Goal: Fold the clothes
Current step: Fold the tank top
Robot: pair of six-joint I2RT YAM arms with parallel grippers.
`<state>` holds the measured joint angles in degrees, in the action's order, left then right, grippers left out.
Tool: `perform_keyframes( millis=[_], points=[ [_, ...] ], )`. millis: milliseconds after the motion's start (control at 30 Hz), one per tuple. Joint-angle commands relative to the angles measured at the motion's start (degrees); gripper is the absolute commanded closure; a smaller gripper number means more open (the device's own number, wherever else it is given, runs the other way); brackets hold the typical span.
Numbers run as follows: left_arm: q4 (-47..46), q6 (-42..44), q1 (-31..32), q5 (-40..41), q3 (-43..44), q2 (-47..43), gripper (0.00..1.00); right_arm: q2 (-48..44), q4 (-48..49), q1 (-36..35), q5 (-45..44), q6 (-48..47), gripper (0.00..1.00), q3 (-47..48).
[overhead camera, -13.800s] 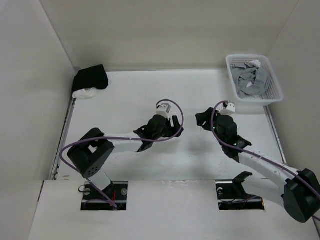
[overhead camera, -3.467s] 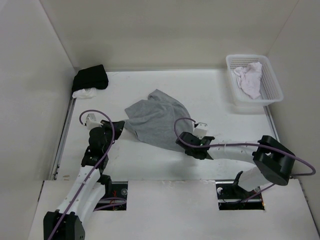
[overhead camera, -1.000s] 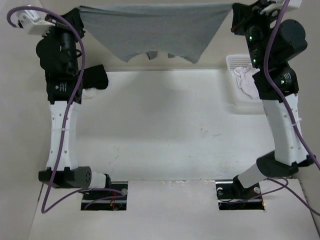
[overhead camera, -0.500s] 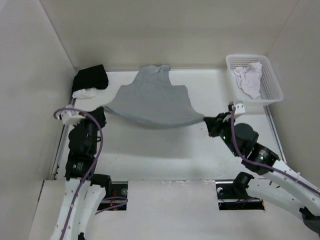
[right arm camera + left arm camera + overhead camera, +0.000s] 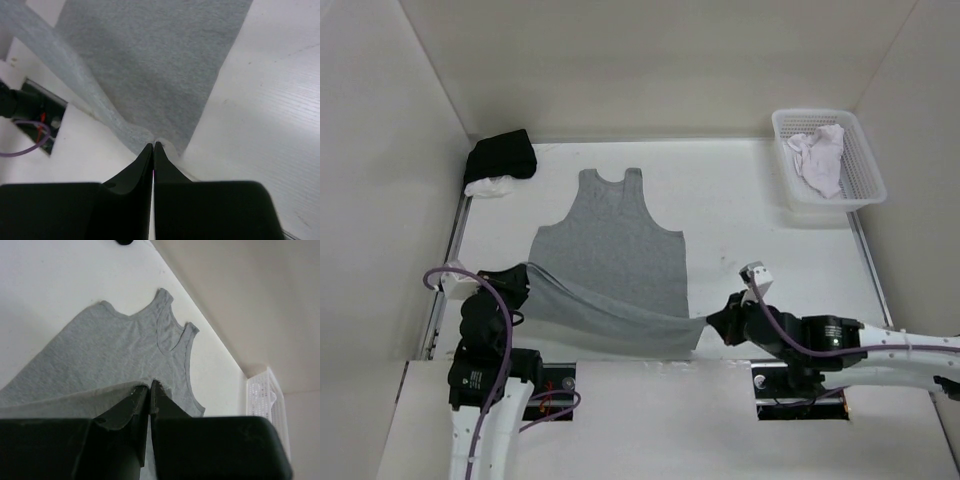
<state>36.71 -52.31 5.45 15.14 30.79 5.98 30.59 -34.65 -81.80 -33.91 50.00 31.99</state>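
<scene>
The clothes (image 5: pixel 610 250) are a heather-grey sleeveless top, spread on the white table with the neckline at the far end. Their lower hem is lifted and stretched between both grippers near the table's front edge. At the hem's left corner my left gripper (image 5: pixel 525 268) is shut on the fabric; in the left wrist view its tips (image 5: pixel 149 385) pinch the grey cloth (image 5: pixel 100 355). The right corner is held by my right gripper (image 5: pixel 710 320), also shut; in the right wrist view its tips (image 5: pixel 153 145) clamp the hem of the clothes (image 5: pixel 165 65).
A white basket (image 5: pixel 868 160) holding a white cloth (image 5: pixel 817 155) stands at the back right. A folded black garment (image 5: pixel 500 155) lies on a white cloth (image 5: pixel 488 186) at the back left corner. Walls enclose the table on three sides.
Both grippers have drawn the hem toward the near edge and lower. The top, held high a second ago, now lies mostly flat on the table, straighter than half a second ago.
</scene>
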Motion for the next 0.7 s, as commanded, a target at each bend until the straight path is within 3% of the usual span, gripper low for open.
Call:
perform_keyframes(
  millis=[0, 167, 333, 500, 667],
  points=[
    [-0.84, -3.23, -1.19, 1.38, -1.95, 1.84, 0.97, 6.74, 4.92, 4.21, -3.02, -2.68, 0.97, 4.3],
    [-13.38, -6.13, -3.56, 3.84, -4.24, 9.11, 0.97, 16.5, 24.77, 25.11, 12.17, -17.63, 0.99, 6.76],
    [-34.38, -6.66, -4.88, 6.13, -2.93, 28.87, 0.98, 32.48, 36.22, 43.58, 25.63, -22.66, 0.99, 16.07],
    [-50.74, -5.35, -5.67, 10.87, 1.72, 47.77, 0.98, 48.39, 40.1, 53.0, 31.0, -23.54, 0.99, 28.45],
    [-59.98, -4.03, -7.87, 7.72, 11.65, 68.69, 0.98, 66.93, 39.58, 58.55, 35.49, -23.54, 0.99, 45.14]
  ],
)
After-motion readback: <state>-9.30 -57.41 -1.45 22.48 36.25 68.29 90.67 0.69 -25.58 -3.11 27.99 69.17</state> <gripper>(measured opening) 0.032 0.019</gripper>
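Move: Both closed hands hold the hem of the tank top off the table. Its shoulder straps lie about 30 cm ahead of the left hand, 17 to its right and 20 below; from the right hand, 40 ahead, 23 to its left and 15 below. The left armpit corner is some 17 cm ahead of the left hand, about 1 to its right; the right one is 25 ahead of the right hand, 5 to its left. The black cloth lies 37 ahead and 10 left of the left hand. Both hands keep their pinch on the two ends of the hem and carry it forward over the flat body towards the shoulder straps, the right sweeping about 34 cm while rising some 6 and turning clockwise about 20 degrees. The left starts more slowly, going some 19 cm forward, sinking 6 and drifting left, its wrist swinging counter-clockwise and tipping slightly down. ##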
